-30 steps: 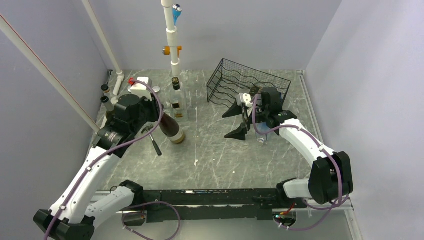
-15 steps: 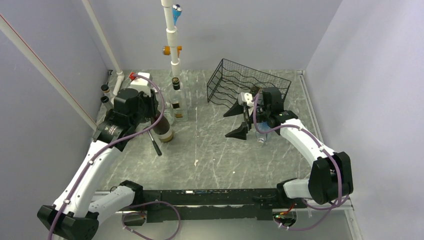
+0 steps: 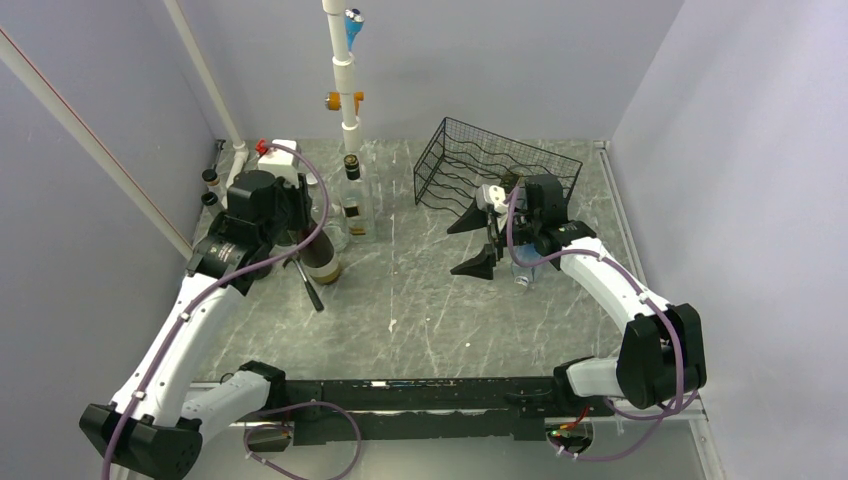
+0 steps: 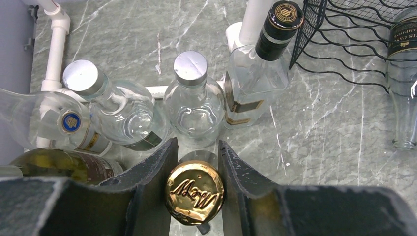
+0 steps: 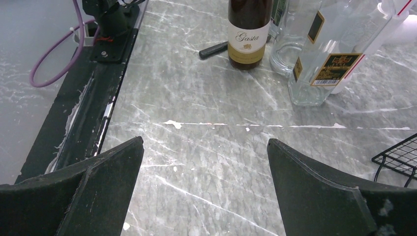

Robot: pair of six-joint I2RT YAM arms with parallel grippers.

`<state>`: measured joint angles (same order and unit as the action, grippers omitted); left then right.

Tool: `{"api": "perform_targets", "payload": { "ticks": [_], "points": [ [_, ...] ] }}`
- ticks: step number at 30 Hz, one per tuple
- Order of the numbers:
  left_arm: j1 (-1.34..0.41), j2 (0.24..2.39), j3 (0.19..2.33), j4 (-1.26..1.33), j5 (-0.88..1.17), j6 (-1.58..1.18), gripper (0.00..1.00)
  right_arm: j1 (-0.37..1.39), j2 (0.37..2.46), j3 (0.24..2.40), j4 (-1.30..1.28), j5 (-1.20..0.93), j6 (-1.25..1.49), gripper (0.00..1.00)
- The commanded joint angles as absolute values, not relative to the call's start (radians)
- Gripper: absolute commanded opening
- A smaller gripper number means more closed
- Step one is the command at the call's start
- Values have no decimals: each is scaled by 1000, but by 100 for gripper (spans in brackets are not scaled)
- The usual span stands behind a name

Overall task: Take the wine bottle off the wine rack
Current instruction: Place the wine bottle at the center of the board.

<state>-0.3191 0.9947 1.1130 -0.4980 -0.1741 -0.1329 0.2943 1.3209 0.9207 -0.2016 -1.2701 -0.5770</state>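
Observation:
The wine bottle [image 3: 322,262], dark with a cream "Gasta" label [image 5: 249,32], stands upright on the table at the left, away from the rack. My left gripper [image 3: 303,228] is above it, jaws shut on its neck just under the gold cap [image 4: 194,192]. The black wire wine rack [image 3: 495,170] stands at the back right, and its corner shows in the left wrist view [image 4: 344,34]. My right gripper [image 3: 470,243] is open and empty in front of the rack, above bare table [image 5: 204,141].
Several clear bottles [image 4: 194,101] and a square bottle [image 3: 354,200] cluster behind the wine bottle by the white pipe frame [image 3: 345,80]. A black-handled tool [image 3: 310,290] lies beside the wine bottle. A clear bottle [image 4: 405,73] lies by the rack.
My left gripper has moved the wine bottle a little to the left, beside the clear bottles. The right arm has not moved.

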Motion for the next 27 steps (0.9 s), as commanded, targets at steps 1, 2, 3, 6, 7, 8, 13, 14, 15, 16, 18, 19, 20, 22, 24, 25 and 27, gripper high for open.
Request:
{"api": "perform_targets", "payload": {
  "ticks": [1,2,3,6,7,8,13,14,15,16,18,19,20,22,24,25,27],
  "points": [
    [-308,973,1198,-381,-219,-103,39,284,1298,915,-181,-1324,-598,100],
    [-308,973,1202,-382,-221,-104,43,285,1298,916,-181,-1323,-598,100],
    [-308,972,1204,-387,-221,-106,46,284,1297,916,-181,-1324,-598,100],
    [-307,971,1218,-406,-222,-112,55,281,1298,916,-180,-1325,-597,100],
    [-307,971,1225,-414,-222,-113,58,281,1298,916,-181,-1325,-598,100],
    [-307,970,1230,-421,-224,-113,61,280,1298,916,-181,-1325,-597,100],
    [-307,961,1256,-444,-232,-112,69,274,1296,916,-184,-1327,-600,100],
    [-307,959,1259,-450,-233,-113,71,273,1295,917,-185,-1327,-600,100],
    [-307,954,1270,-458,-234,-115,73,272,1294,917,-188,-1326,-602,100],
    [-307,948,1279,-466,-234,-116,76,268,1293,918,-192,-1326,-606,100],
    [-307,936,1293,-480,-231,-119,84,263,1290,922,-205,-1325,-618,100],
    [-307,929,1300,-487,-228,-122,88,261,1289,923,-213,-1325,-625,100],
    [-307,922,1307,-493,-220,-125,92,257,1287,923,-217,-1325,-628,100],
    [-307,901,1313,-500,-198,-129,98,248,1282,925,-223,-1330,-633,100],
    [-307,875,1311,-499,-166,-138,99,239,1278,926,-230,-1331,-639,100],
    [-307,864,1309,-500,-152,-145,100,235,1276,926,-233,-1332,-642,100],
    [-307,844,1304,-499,-131,-168,99,225,1270,925,-235,-1334,-644,100]
  ]
}}
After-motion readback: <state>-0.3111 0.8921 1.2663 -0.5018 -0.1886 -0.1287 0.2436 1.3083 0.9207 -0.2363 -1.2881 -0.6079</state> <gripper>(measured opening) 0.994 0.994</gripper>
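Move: The wine bottle already stands on the board with its neck between the left hand's fingers, its middle about 10 cm straight below them. The round clear bottle stands some 9 cm farther out and 4 cm right of that hand, the square bottle 11 cm ahead and 10 cm right. The hammer lies on the board, 4 cm back and 4 cm left. From the right hand, the wine bottle is roughly 32 cm left, 6 cm ahead and slightly lower. The wine bottle's neck is let go as the left fingers spread from a narrow grip to fully open. The left hand climbs about 10 cm to clear the gold cap, its fingertips tipping up some 15 degrees, and near the end draws back a few centimetres. ##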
